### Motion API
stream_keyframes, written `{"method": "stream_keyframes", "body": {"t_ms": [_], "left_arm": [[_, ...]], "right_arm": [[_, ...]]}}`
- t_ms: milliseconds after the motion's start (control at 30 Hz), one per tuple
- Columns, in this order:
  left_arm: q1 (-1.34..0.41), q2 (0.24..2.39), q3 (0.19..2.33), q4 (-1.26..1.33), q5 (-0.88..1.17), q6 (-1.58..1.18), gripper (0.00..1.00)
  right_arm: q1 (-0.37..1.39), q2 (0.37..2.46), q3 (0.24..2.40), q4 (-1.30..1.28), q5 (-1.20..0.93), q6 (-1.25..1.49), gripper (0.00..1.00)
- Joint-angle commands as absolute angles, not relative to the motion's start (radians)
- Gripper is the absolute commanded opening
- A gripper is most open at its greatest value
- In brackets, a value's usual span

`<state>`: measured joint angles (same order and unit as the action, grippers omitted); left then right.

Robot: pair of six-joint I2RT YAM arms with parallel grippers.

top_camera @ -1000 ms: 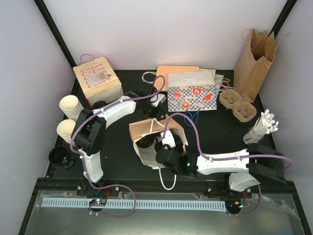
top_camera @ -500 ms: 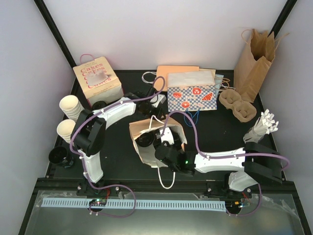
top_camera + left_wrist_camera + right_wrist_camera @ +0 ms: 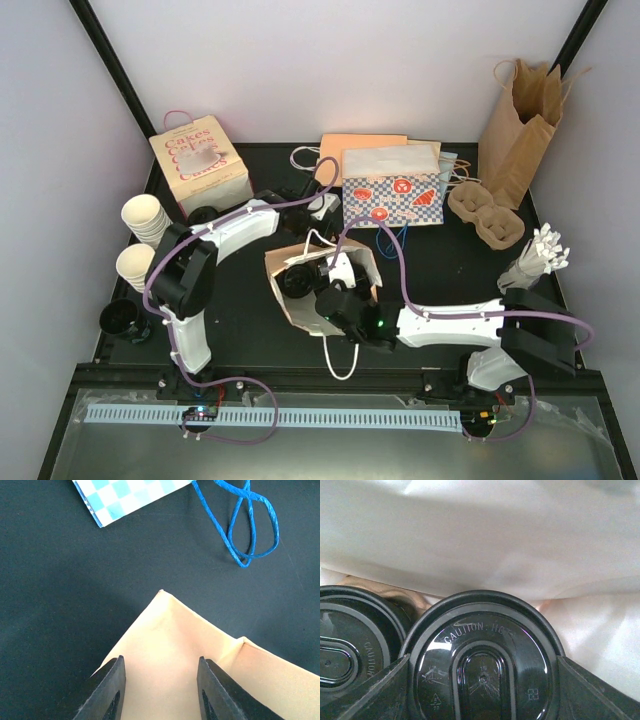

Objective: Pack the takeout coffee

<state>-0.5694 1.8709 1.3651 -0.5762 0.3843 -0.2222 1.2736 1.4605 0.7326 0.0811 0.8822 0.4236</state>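
Note:
A tan paper bag stands upright mid-table, mouth open upward. My right gripper reaches into that mouth and is shut on the takeout coffee. Its fingers press both sides of the black "CAUTION HOT" lid, and the cup body is hidden below. A second lidded cup sits just left of it inside the bag, also seen from above. My left gripper is open at a tented fold of the bag's rim at the far edge.
A Cakes box, stacked lidless cups and loose black lids line the left side. A checkered bag with a blue cord, a pulp cup carrier, a tall brown bag and white utensils stand behind and right.
My right gripper has slid a little left, deeper into the bag's mouth, with the cup in it. The left arm has stayed put.

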Motion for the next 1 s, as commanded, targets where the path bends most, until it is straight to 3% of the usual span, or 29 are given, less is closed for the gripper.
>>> {"method": "stream_keyframes", "body": {"t_ms": [0,467,967], "left_arm": [[-0.612,1.863,1.371,-0.747,0.419,-0.239,0.44],[-0.442,1.673,1.558,-0.854,0.34,-0.242,0.93],[-0.4,1.227,1.395,-0.819,0.327,-0.168,0.95]], "right_arm": [[1.264,1.428,0.706,-0.077,0.909,0.42,0.3],[1.29,1.269,0.788,-0.255,0.788,0.33,0.31],[1.231,1.222,1.024,-0.469,0.625,0.243,0.3]]}}
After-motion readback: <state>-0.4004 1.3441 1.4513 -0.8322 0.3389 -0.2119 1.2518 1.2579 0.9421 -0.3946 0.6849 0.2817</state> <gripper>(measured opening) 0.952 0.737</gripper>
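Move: The right hand holds a lidded coffee cup inside the paper bag; the bag's middle lies about 5 cm to its left, 1 cm back and 6 cm below, and the other lidded cup about 10 cm left, level front to back and 3 cm lower. The left hand is just beyond the bag's far wall, the bag's middle some 11 cm back, 2 cm left and 1 cm below; the checkered bag lies about 11 cm ahead, 13 cm right and 8 cm down. Opening, the left hand rises about 20 cm leftward from the bag; the right lifts its cup 6 cm. ##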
